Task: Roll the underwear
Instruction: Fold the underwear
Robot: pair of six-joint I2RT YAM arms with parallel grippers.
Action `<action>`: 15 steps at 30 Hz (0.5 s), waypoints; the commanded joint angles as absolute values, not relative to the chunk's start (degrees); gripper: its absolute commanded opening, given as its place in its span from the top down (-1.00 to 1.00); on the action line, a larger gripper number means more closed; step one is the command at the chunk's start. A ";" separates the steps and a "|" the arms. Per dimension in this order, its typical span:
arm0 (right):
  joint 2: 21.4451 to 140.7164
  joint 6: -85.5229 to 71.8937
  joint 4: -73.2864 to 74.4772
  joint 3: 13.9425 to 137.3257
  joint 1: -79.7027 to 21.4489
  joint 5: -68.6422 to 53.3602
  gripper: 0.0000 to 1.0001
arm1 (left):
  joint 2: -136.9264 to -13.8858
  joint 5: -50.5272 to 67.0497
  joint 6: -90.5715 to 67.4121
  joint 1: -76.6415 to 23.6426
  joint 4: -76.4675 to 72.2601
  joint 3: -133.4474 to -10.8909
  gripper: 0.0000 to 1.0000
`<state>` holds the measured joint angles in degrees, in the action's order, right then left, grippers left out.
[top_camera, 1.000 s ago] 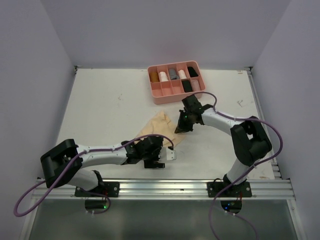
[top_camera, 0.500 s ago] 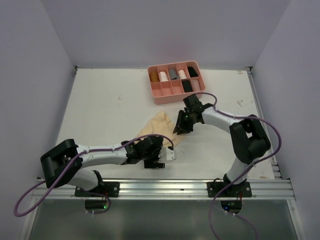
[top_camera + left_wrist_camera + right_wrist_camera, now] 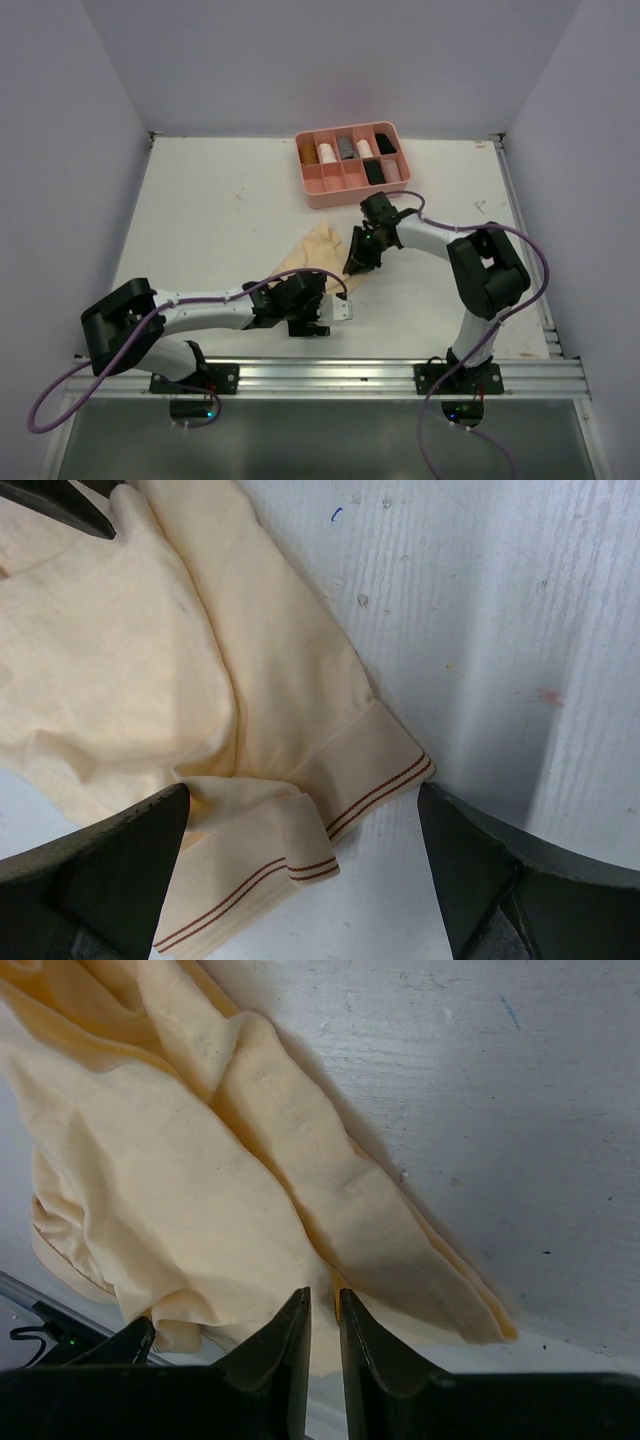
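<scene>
The pale tan underwear [image 3: 315, 250] lies crumpled on the white table between my two grippers. My left gripper [image 3: 325, 305] is open and low over its near edge. In the left wrist view the waistband with two brown stripes [image 3: 350, 780] lies folded between the wide-apart fingers of the gripper [image 3: 302, 805]. My right gripper [image 3: 358, 262] is at the cloth's right edge. In the right wrist view this gripper [image 3: 325, 1305] has its fingers almost together, pinching a fold of the tan cloth [image 3: 180, 1180]. No pink or black garment lies loose in view.
A pink plastic divided tray [image 3: 330, 195] stands at the back centre, holding several rolled cloths in its compartments. White walls close the left, back and right sides. A metal rail runs along the near edge.
The right arm has shifted a little to the left, its gripper staying on the cloth's right edge. The left arm has not moved.
</scene>
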<state>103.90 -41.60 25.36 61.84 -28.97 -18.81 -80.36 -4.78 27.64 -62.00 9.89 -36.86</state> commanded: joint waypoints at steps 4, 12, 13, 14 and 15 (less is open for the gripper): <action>105.38 -42.01 24.35 64.07 -29.36 -21.53 0.66 | -80.59 -4.39 27.16 -61.87 8.70 -37.09 -1.00; 105.12 -40.87 26.19 65.04 -29.36 -22.24 1.00 | -80.77 -4.48 27.33 -61.70 8.70 -37.00 -1.00; 104.94 -40.70 26.63 65.13 -29.36 -22.15 1.00 | -80.77 -4.48 27.42 -61.61 8.79 -37.09 -1.00; 104.33 -40.43 26.72 65.30 -29.27 -21.71 1.00 | -80.77 -4.57 27.33 -61.61 8.79 -37.09 -1.00; 103.98 -40.43 26.98 65.39 -29.18 -21.45 1.00 | -80.77 -4.57 27.42 -61.52 8.96 -37.09 -1.00</action>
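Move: The edge of the underwear's folded upper layer lies practically at the right fingertips, about 1 cm to the left and 1 cm below. From the right hand, the underwear's striped hem is some 9 cm back and 7 cm left, its bunched far end about 8 cm ahead and 7 cm left, and the pink box roughly 26 cm ahead and 2 cm right. From the left hand that layer edge is about 9 cm ahead and 8 cm right. The right hand closes its slightly open, down-pointing fingers fully on the edge of the underwear's upper layer to pinch it, edging about half a centimetre to the left and dipping about as much before easing up a little, with the wrist all but unturned. Meanwhile the left hand stays put low over the striped hem, its fingers still wide open on either side of the cloth. ##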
